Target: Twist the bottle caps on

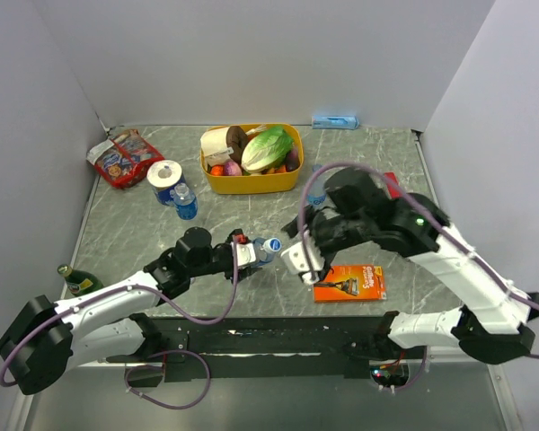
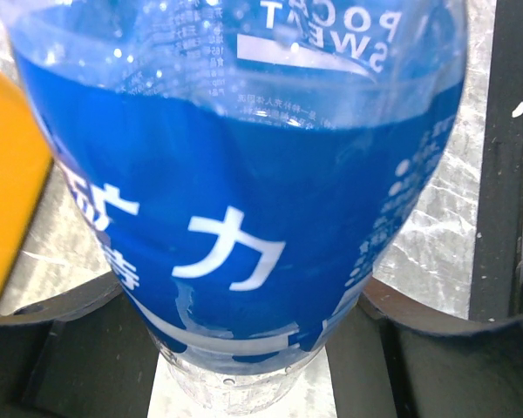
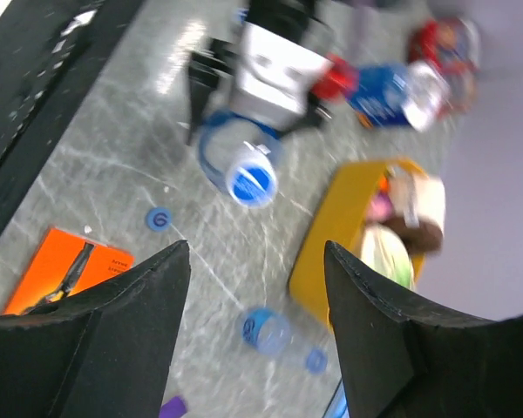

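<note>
My left gripper (image 1: 249,253) is shut on a clear bottle (image 2: 244,174) with a blue label, held sideways above the table. Its mouth points toward my right gripper, and a blue bottle cap (image 3: 251,180) sits on it. My right gripper (image 3: 257,246) is open and empty, a short way back from that cap (image 1: 271,244). One loose cap (image 3: 158,219) lies on the table. A second bottle (image 3: 268,331) stands near the yellow basket with another loose cap (image 3: 315,360) beside it. A third bottle (image 1: 185,202) stands at the left by the tape roll.
A yellow basket (image 1: 292,175) of food stands at the back centre. An orange razor pack (image 1: 350,281) lies under my right arm. A tape roll (image 1: 164,177) and a snack packet (image 1: 124,158) are at the back left. A green glass bottle (image 1: 77,281) stands by the left edge.
</note>
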Motion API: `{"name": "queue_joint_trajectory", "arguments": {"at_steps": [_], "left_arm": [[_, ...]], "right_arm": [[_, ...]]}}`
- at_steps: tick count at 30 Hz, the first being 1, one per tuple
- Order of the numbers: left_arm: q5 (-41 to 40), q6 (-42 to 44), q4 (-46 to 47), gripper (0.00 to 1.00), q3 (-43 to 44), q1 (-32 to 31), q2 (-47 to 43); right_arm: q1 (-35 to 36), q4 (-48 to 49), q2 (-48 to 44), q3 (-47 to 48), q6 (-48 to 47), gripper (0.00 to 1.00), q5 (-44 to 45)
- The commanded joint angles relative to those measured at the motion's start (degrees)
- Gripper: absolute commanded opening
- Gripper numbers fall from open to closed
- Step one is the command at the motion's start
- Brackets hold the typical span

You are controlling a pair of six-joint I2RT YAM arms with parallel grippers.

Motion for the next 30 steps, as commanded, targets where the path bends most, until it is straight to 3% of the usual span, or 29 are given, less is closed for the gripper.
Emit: {"name": "queue_joint_trajectory", "arguments": {"at_steps": [1,19,30], "left_arm": [[3.0,4.3,-1.2,0.01,3.9,0.2,0.0],[3.8,7.4,-3.1,0.01,5.9,0.1,0.1],[2.9,6.6,-2.9,0.01,6.2,0.1,0.1]], "right_arm": [[3.6,-1.8,1.8,-3.3,-9.3,0.70,-0.2],[4.8,-1.2,7.2,-1.1,-11.0,0.64,-1.4],[4.2,5.9,6.9,-4.5,-6.1,0.44,1.1]]}}
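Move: The cap sits on the bottle that the left gripper already holds. From the right hand the cap is about 5 cm left, 7 cm below and 1 cm ahead; from the left hand it is some 5 cm right and 8 cm above, level fore and aft. From the right hand, a loose cap lies 5 cm ahead, straight below by 34 cm; the razor pack 15 cm right, level with it; the standing bottle 23 cm ahead, 8 cm right. Lower the right gripper about 5 cm and carry it some 4 cm left onto the held bottle's cap, quickly at first, then easing in as the fingers tip about 10 degrees steeper; over the last stretch, draw the open fingers partway shut around the cap. Keep the left grip on the bottle and raise it about 1.5 cm to meet them. ##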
